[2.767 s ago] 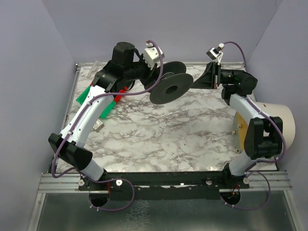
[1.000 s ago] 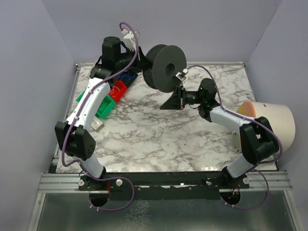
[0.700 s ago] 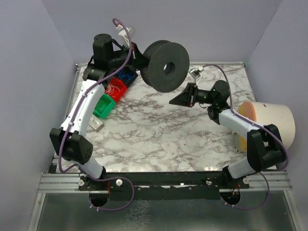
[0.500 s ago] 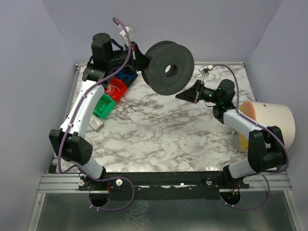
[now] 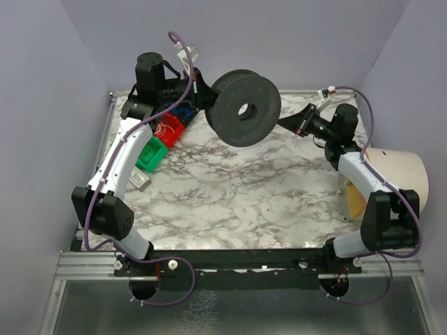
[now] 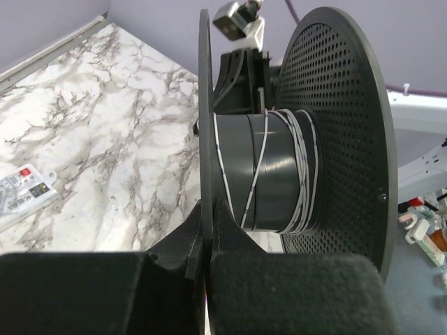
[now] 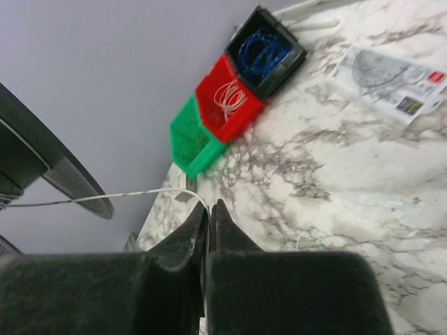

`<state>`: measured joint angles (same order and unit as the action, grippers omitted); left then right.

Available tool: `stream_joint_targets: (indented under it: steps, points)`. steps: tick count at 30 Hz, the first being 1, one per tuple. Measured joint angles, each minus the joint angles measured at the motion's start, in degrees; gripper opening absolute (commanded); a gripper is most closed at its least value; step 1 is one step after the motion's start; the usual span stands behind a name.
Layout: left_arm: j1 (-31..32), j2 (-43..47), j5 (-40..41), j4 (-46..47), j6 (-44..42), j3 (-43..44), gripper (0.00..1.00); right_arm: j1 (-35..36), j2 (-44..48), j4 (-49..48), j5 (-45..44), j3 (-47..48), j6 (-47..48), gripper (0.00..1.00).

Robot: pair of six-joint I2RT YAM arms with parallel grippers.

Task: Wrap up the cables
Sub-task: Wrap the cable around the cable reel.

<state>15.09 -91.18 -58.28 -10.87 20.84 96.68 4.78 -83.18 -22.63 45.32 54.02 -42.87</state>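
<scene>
A big black two-flanged spool (image 5: 246, 109) hangs above the back of the marble table, its centre hole facing the camera. My left gripper (image 5: 202, 94) is shut on the edge of one flange (image 6: 204, 105), with the jaws pinched on either side of it (image 6: 207, 216). Thin white cable (image 6: 302, 174) lies in a few turns round the dark hub. To the right of the spool, my right gripper (image 5: 283, 123) is shut on the white cable (image 7: 126, 195), which runs taut from its tips (image 7: 209, 209) to the spool (image 7: 42, 157).
Green (image 5: 150, 153), red (image 5: 167, 130) and blue (image 5: 183, 110) bins with coiled wires stand at the left edge. A printed card (image 5: 142, 181) lies near them. A beige cylinder (image 5: 391, 178) lies by the right arm. Purple walls enclose the table.
My right gripper has swung from under the spool out to the back right, holding the cable. The left arm has turned the spool so that its flat face points more toward the camera.
</scene>
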Motion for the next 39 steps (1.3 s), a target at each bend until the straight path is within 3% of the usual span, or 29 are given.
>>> stream_joint_targets:
  steps: [6,10,16,24,28,33,39]
  points:
    - [0.57,0.57,2.29,-8.41,-9.62,0.00,0.00,-4.04,0.04,-0.52,1.20,1.88,-2.84,0.00]
    - [1.01,1.07,5.95,-13.14,-15.10,0.00,0.00,-4.50,0.02,-2.95,6.51,3.50,-5.75,0.00]
    - [1.95,1.18,12.15,-16.81,-20.87,0.00,0.00,-4.46,0.00,-12.87,17.99,4.07,-15.91,0.01]
    - [5.33,1.18,19.32,-18.03,-23.28,0.90,0.00,-3.93,-0.28,-24.96,26.40,3.93,-29.77,0.00]
    - [6.08,1.18,21.99,-17.77,-23.26,1.49,0.00,-2.80,-0.42,-26.36,27.45,3.76,-32.98,0.00]
    - [7.28,1.18,24.59,-17.57,-23.45,1.64,0.00,-2.21,-2.51,-37.27,26.91,3.45,-42.62,0.00]
    - [7.78,1.18,24.68,-18.08,-25.68,1.64,0.00,-2.23,-4.94,-42.95,24.04,3.93,-47.82,0.00]
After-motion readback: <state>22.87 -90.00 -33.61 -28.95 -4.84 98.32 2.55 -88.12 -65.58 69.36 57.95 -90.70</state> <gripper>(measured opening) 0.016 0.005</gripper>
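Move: The left hand still pinches the cable reel by its far flange; the reel's middle lies about 8 cm to its right, level in depth and some 2 cm above. From the right hand, which already holds the cable, that middle is roughly 12 cm left, 3 cm back and 15 cm above. On the table, some 38 cm below the left hand, the clear packet lies about 20 cm ahead and 5 cm right, the black bin 23 cm ahead and 19 cm left. Shut on the cable, the right hand first eases a little right, then swings back and climbs about 10 cm in all, from below the reel to roughly its height on the side nearer the base, rolling left side up and turning counter-clockwise, with the cable leading to the outer flange's rim. The left hand keeps its pinch on the far flange and sinks about 5 cm, turning some 25 degrees so that the reel's free side tips down and swings slightly forward. ##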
